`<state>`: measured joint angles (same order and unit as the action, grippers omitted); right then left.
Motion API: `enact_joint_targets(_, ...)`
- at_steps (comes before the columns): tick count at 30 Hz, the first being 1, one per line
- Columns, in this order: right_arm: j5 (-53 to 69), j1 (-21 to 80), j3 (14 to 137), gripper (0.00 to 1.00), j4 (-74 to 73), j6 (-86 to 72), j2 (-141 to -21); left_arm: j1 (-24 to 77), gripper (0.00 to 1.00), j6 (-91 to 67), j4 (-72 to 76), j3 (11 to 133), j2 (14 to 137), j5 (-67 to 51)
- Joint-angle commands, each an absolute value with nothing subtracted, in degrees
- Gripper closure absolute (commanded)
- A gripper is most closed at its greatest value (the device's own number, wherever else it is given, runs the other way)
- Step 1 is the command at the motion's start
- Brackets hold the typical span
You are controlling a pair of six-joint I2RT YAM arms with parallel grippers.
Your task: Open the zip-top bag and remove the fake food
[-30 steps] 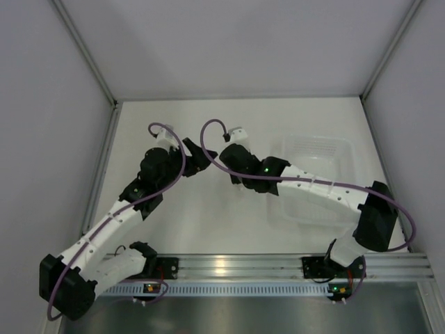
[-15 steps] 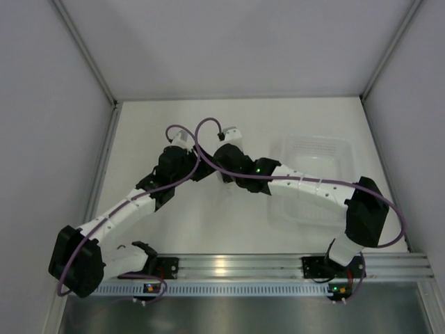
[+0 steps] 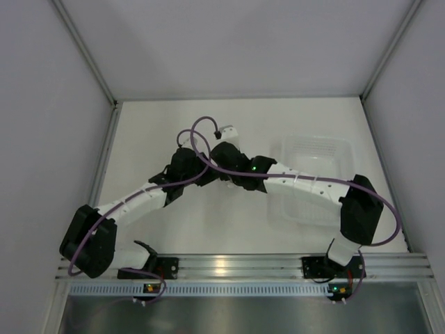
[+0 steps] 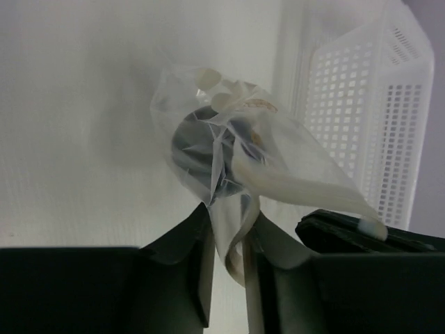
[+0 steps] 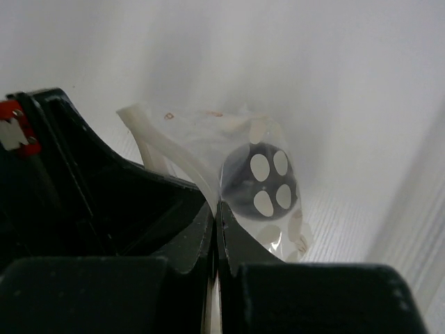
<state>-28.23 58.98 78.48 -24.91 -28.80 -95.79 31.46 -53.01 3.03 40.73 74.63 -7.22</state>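
The zip-top bag (image 4: 278, 160) is a small clear crinkly pouch held up off the white table. The fake food (image 5: 261, 182), a dark glossy ball, sits inside it and also shows in the left wrist view (image 4: 198, 149). My right gripper (image 5: 216, 216) is shut on one edge of the bag (image 5: 184, 136). My left gripper (image 4: 228, 243) has its jaws a narrow gap apart around a hanging fold of the bag. In the top view the two grippers, left (image 3: 206, 175) and right (image 3: 221, 165), meet at the table's middle and hide the bag.
A white translucent perforated tub (image 3: 344, 149) stands at the right of the table, partly under my right forearm; it also shows in the left wrist view (image 4: 375, 104). Grey walls close in the table on three sides.
My left arm has swung right and forward until its gripper reached the bag. My right gripper has shifted slightly left, still holding the bag.
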Motion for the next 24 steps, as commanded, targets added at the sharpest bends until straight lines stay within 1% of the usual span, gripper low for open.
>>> enact_joint_targets(1,-30.32,58.18,81.91,1.00,-22.94,-27.95,-96.42,32.17,0.77,-51.42,5.27,42.45,75.85,-6.77)
enact_joint_targets(2,-30.76,58.18,81.91,1.00,-23.03,-27.86,-96.68,32.25,0.80,-51.33,5.19,42.45,76.02,-6.59)
enact_joint_targets(3,-31.11,58.10,82.00,1.00,-23.29,-27.69,-97.03,32.26,0.89,-51.24,5.27,42.45,76.03,-6.24)
enact_joint_targets(5,-32.86,58.10,82.44,1.00,-24.43,-27.07,-97.64,32.26,0.97,-50.80,5.19,42.19,75.50,-5.72)
enact_joint_targets(6,-33.74,58.01,82.44,1.00,-24.87,-26.64,-98.17,32.26,1.00,-50.80,5.19,41.93,75.24,-5.10)
enact_joint_targets(13,-41.30,55.38,80.25,1.00,-28.74,-24.26,-98.79,32.26,1.00,-49.40,0.80,39.20,73.57,-1.24)
enact_joint_targets(18,-43.24,53.00,75.68,1.00,-28.83,-23.73,-96.51,32.08,1.00,-48.96,-1.84,34.99,71.64,1.32)
enact_joint_targets(24,-43.86,51.50,74.09,1.00,-29.18,-23.38,-96.42,31.90,1.00,-48.87,-2.02,32.17,70.31,1.23)
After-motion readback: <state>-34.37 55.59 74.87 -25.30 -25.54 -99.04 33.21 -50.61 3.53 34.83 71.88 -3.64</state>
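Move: The free edge of the bag's mouth is already between the left hand's half-open fingers, about 1 cm ahead, 1 cm right and 1 cm below; the fake food inside is some 3 cm ahead, 3 cm right and 8 cm below. From the right hand, which already pinches the bag's rim, that free edge lies roughly 3 cm left, 1 cm ahead and 2 cm below, and the food about 4 cm straight ahead and 10 cm down. The white basket is some 31 cm to its right, 5 cm farther out and 12 cm lower. Closing on the bag's free edge, the left fingers pinch it shut while that hand sinks about 3 cm, then draws back some 2 cm and slightly left. The right hand keeps its pinch on the rim and pulls away to the right and down, about 5 cm each and a little forward, rolling some 10 degrees with its left side dipping, so the mouth is drawn out between them. ##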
